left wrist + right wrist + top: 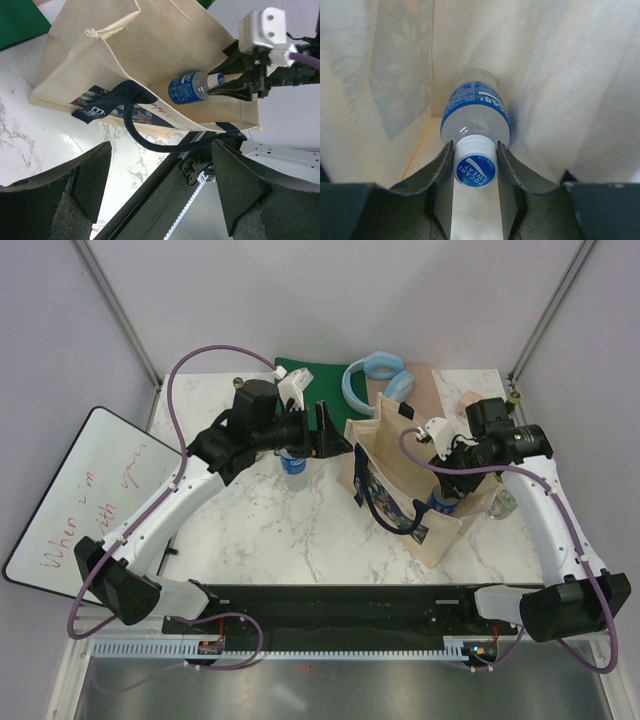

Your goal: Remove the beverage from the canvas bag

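The beige canvas bag [385, 445] stands right of centre, its dark blue picture facing the near edge and its dark straps hanging. In the left wrist view the bag [150, 40] gapes open with a clear bottle with a blue label [187, 87] inside. My right gripper [475, 167] reaches into the bag [560, 75], and its fingers press both sides of the bottle's [476, 107] white and blue cap. From above, this gripper [447, 490] is in the bag's near right corner. My left gripper [335, 435] is open and empty just left of the bag, and its wide gap [157, 190] faces the bag.
A second bottle with a blue label [293, 462] stands on the marble table under my left arm. A green board [310, 375], blue headphones [375, 375] and a tan board [420, 390] lie at the back. A whiteboard [85, 500] leans at the left. A clear object [503, 502] sits right of the bag.
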Robot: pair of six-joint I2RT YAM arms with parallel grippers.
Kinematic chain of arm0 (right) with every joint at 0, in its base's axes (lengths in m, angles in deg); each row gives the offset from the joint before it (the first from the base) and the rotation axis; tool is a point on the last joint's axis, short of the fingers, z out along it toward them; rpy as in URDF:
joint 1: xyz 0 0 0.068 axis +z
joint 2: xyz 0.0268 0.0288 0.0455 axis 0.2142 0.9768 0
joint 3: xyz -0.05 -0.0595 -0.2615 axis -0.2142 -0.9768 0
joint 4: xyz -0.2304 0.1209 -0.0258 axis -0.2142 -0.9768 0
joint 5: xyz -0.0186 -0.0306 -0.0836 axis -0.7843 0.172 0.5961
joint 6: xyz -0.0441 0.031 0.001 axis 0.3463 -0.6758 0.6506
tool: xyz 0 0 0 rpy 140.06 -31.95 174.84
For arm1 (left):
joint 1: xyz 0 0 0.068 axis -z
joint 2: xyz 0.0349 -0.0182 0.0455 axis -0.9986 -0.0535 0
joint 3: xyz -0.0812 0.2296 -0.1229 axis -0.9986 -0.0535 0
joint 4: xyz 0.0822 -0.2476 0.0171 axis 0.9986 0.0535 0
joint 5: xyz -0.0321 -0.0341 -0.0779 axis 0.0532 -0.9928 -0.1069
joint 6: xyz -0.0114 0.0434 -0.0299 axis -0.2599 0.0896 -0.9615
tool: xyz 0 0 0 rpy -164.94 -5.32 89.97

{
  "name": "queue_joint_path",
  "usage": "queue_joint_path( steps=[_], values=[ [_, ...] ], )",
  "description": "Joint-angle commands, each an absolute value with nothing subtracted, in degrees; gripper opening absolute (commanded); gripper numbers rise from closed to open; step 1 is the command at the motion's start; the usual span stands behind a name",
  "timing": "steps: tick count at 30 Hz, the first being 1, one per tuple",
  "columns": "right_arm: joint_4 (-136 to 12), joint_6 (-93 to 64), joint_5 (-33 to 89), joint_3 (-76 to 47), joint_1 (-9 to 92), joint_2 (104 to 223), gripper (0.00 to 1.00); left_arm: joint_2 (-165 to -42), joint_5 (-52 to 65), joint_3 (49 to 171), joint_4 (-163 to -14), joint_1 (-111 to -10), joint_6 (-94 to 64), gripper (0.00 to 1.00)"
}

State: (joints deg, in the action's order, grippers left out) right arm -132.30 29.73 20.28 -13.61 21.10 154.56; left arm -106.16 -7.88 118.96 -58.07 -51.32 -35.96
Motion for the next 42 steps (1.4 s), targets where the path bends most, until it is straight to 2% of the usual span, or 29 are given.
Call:
queue_joint_path(
  steps=[1, 8, 12, 15, 20, 29, 42],
  values=[
    [-129.5, 29.37, 17.33, -3.14, 21.42, 152.98, 0.0, -105.01, -7.66, 119.01, -58.76, -51.16, -35.36, 0.87],
    [-127.84, 26.91, 12.67, 8.46, 21.42, 154.56, 0.0, -102.37, -3.79, 118.83, -58.67, -51.16, -32.9, 0.87],
    [-126.87, 24.89, 9.69, 20.73, 21.42, 158.5, 0.0, -100.7, -0.63, 119.27, -58.67, -51.16, -30.97, 0.87],
    [-126.26, 23.66, 5.3, 29.37, 21.42, 161.49, 0.0, -99.47, 2.01, 120.06, -58.59, -51.25, -29.12, 0.87],
    [-120.64, 18.13, -5.32, 35.44, 21.51, 163.08, 0.0, -96.93, 5.96, 121.55, -57.18, -51.16, -26.48, 0.87],
    [-109.2, 5.82, -14.93, 37.3, 23.87, 164.58, 0.0, -89.72, 14.31, 119.71, -56.13, -51.34, -23.41, 0.87],
    [-113.77, 13.87, -9.05, 30.8, 43.1, 164.32, 0.0, -83.92, 20.99, 116.11, -54.28, -51.25, -23.14, 0.88]
  ],
)
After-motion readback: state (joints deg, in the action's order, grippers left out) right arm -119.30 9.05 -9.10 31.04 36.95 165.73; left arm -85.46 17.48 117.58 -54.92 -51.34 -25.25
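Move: The right hand, inside the bag, already grips the blue-label bottle by its cap. The open table spot left of the bag is roughly 33 cm left, 3 cm farther out and 20 cm below; the standing bottle is about 36 cm left and 10 cm out. Between them, the bag's dark strap is some 15 cm left and 5 cm ahead. From the left hand, that spot is about 9 cm left, level fore-and-aft, 31 cm below. Straight up at first, then arcing left, the right hand draws the bottle out of the canvas bag by its cap, rising nearly 28 cm and going about 18 cm left towards the open table; it bows some 6 cm forward, then comes back. Its wrist swings the fingers outward to the left and forward, grip kept. The open left hand backs away left and up, turning counter-clockwise. ##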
